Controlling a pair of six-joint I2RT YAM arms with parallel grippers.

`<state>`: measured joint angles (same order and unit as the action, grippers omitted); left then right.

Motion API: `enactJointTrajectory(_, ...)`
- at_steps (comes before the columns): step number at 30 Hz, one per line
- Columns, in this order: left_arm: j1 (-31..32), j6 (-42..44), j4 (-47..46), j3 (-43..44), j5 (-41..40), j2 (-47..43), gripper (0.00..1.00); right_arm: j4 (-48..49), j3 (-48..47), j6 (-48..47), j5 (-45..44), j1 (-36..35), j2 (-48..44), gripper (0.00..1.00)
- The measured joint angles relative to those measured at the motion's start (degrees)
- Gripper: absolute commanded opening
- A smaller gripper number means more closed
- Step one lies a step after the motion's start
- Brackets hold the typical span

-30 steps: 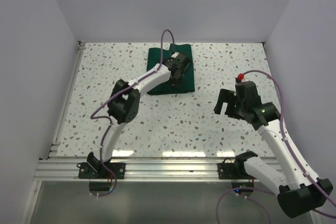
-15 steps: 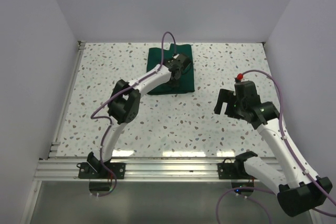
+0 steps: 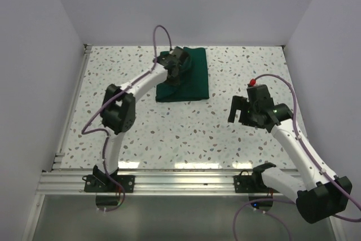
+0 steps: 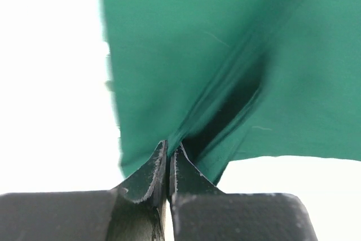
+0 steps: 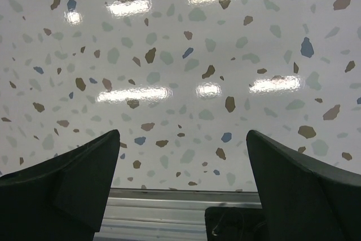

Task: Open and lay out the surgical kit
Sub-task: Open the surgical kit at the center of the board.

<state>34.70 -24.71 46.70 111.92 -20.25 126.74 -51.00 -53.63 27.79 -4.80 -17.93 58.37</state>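
Note:
The surgical kit is a folded dark green cloth bundle (image 3: 189, 80) lying at the back middle of the speckled table. My left gripper (image 3: 174, 67) is over the bundle's left part, shut on a fold of the green cloth (image 4: 186, 83); in the left wrist view the jaws are pinched together with the fabric pulled up into them (image 4: 169, 153). My right gripper (image 3: 241, 111) hovers over bare table to the right of the bundle, apart from it, open with nothing between its fingers (image 5: 84, 179). No tray or instruments show.
White walls enclose the table on three sides. An aluminium rail (image 3: 180, 180) runs along the near edge, also seen as the rail (image 5: 169, 207) in the right wrist view. Purple cables loop off both arms.
The left gripper has shut on the cloth and moved left and back, lifting a flap of the bundle. The right arm shifted slightly left and away.

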Motion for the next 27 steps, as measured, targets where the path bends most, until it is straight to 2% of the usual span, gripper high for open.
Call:
enactJointTrajectory(2,-6.38,-0.76,-2.64,-6.4,1.88,-6.86,0.0,-0.04,-0.04,-0.07,0.0,0.0,0.46,0.98)
enactJointTrajectory(3,-11.08,-1.4,-4.13,-10.08,2.47,-10.84,0.06,-0.04,-0.04,-0.17,0.0,0.0,0.52,0.98)
enactJointTrajectory(4,-15.47,-1.92,-4.98,-12.41,2.75,-13.73,0.32,-0.07,-0.04,-0.22,-0.02,0.0,0.52,0.99)
enactJointTrajectory(6,-26.18,-2.93,-7.28,-17.14,3.02,-19.15,0.99,-0.04,-0.04,-0.26,-0.02,0.0,0.39,0.99)
enactJointTrajectory(7,-31.08,-3.85,-7.87,-18.91,2.54,-20.87,1.0,-0.04,-0.02,-0.26,-0.02,0.0,0.39,0.99)
enactJointTrajectory(9,-36.92,-5.33,-8.44,-21.81,1.18,-22.58,1.0,-0.02,-0.02,-0.26,0.0,0.0,0.39,0.99)
enactJointTrajectory(11,-38.4,-6.14,-8.11,-24.65,0.76,-22.77,0.99,0.0,-0.04,-0.26,0.02,0.0,0.39,0.99)
enactJointTrajectory(15,-34.8,-6.73,-7.5,-29.24,3.3,-21.35,1.0,0.66,-0.5,-0.5,0.48,0.0,0.87,0.99)
enactJointTrajectory(19,-32.35,-7.34,-6.86,-30.18,5.27,-20.9,0.99,3.52,-5.14,-0.85,2.45,-0.02,5.77,0.99)
enactJointTrajectory(24,-30.34,-7.78,-6.54,-30.18,5.11,-21.11,0.99,8.04,-17.88,-0.79,5.57,-1.38,20.55,0.98)
enactJointTrajectory(27,-27.3,-7.89,-5.7,-30.18,4.83,-21.64,1.0,7.56,-32.39,-1.11,5.38,-5.33,34.86,0.95)
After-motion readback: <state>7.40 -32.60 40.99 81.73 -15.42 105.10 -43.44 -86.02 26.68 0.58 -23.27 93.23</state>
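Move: My left hand, already pinching the kit's upper flap, is about 5 cm above the board; the bare board where the flap is to lie is some 20 cm to its left and 2 cm farther out. The kit's middle is about 3 cm ahead and 2 cm right of this hand. From my right hand, the kit's still-folded right part lies roughly 24 cm ahead, 12 cm left and 11 cm lower. I sweep my left hand about 30 cm left in a quick arc, rising some 6 cm and turning about 40 degrees counter-clockwise, and open the fingers wide mid-sweep to let the flap go; then I sink and drift back right about 9 cm over the opened side. Late on, my open right hand sets off forward and left, rising a little, towards the kit's right part. ##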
